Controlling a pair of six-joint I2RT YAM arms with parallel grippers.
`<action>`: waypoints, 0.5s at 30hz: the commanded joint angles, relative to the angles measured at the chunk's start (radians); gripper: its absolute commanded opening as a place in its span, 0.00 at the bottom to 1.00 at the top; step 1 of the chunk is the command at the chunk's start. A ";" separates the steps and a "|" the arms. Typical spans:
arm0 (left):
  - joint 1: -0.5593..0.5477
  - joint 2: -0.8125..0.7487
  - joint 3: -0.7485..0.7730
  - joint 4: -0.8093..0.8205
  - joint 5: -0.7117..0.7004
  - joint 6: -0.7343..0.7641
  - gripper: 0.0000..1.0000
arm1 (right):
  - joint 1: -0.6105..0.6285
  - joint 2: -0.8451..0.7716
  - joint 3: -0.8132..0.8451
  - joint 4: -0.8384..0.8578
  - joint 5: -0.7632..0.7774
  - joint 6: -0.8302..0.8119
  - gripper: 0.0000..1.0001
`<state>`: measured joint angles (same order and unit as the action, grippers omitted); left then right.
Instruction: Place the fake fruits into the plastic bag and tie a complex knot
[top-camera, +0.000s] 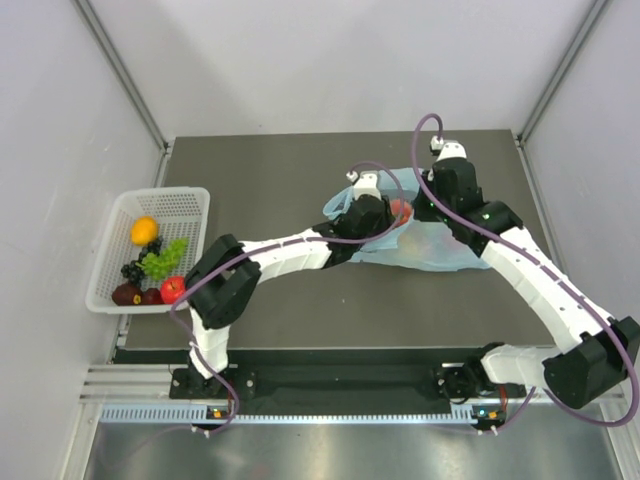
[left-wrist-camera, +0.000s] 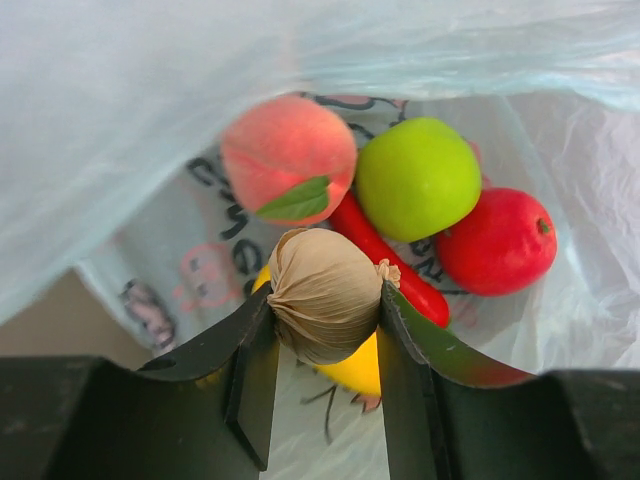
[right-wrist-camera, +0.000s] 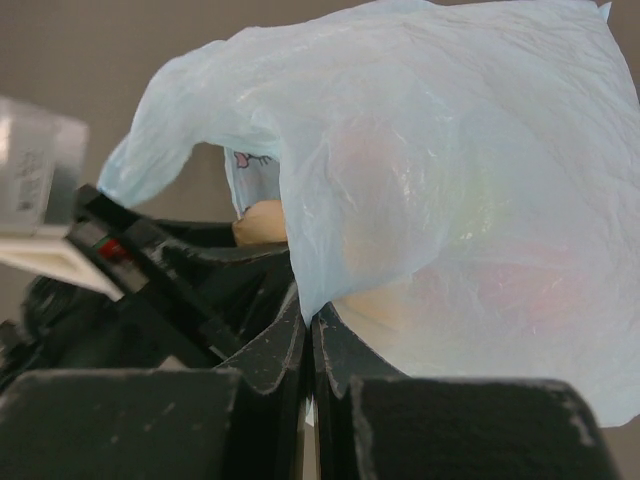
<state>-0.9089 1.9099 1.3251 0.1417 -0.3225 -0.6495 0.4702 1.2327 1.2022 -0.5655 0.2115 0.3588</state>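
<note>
The light-blue plastic bag (top-camera: 430, 245) lies at mid-table with its mouth held open. My left gripper (left-wrist-camera: 326, 300) reaches into the mouth, shut on a beige ribbed fake fruit (left-wrist-camera: 320, 270). Below it inside the bag lie a pink peach (left-wrist-camera: 285, 150), a green apple (left-wrist-camera: 418, 178), a red apple (left-wrist-camera: 497, 242), a long red piece (left-wrist-camera: 385, 260) and a yellow mango (left-wrist-camera: 358, 368). My right gripper (right-wrist-camera: 310, 322) is shut on the bag's rim (right-wrist-camera: 305, 290) and lifts it. The bag's handles are not tied.
A white mesh basket (top-camera: 120, 210) stands at the table's left edge with an orange (top-camera: 144, 230), green grapes (top-camera: 163, 261), a dark plum (top-camera: 127, 293) and a red apple (top-camera: 173, 289). White walls enclose the dark table (top-camera: 270, 180).
</note>
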 joint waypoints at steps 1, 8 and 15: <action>0.007 0.072 0.088 0.091 0.066 0.007 0.39 | -0.019 -0.045 -0.013 0.061 0.019 0.006 0.00; 0.050 0.233 0.210 0.177 0.166 0.043 0.48 | -0.025 -0.076 -0.093 0.144 0.023 0.028 0.00; 0.050 0.230 0.214 0.190 0.191 0.094 0.76 | -0.031 -0.081 -0.104 0.150 0.032 0.029 0.00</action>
<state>-0.8555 2.1761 1.5188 0.2508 -0.1593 -0.5945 0.4622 1.1835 1.0988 -0.4847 0.2237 0.3740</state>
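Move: The left hand, holding the tan onion inside the bag's mouth, has the red chili, where the fruit is heaped, about 3 cm ahead, 5 right and 8 below. The peach lies some 6 ahead, 2 right; the green apple 4 ahead, 8 right; the yellow mango level with it, 2 right, all about 7 lower. From the right hand, pinching the bag's rim, the chili is level, about 1 cm right and 17 below. The left hand carries the onion about 7 cm right, down and forward, deeper into the bag, fingers opening late. ##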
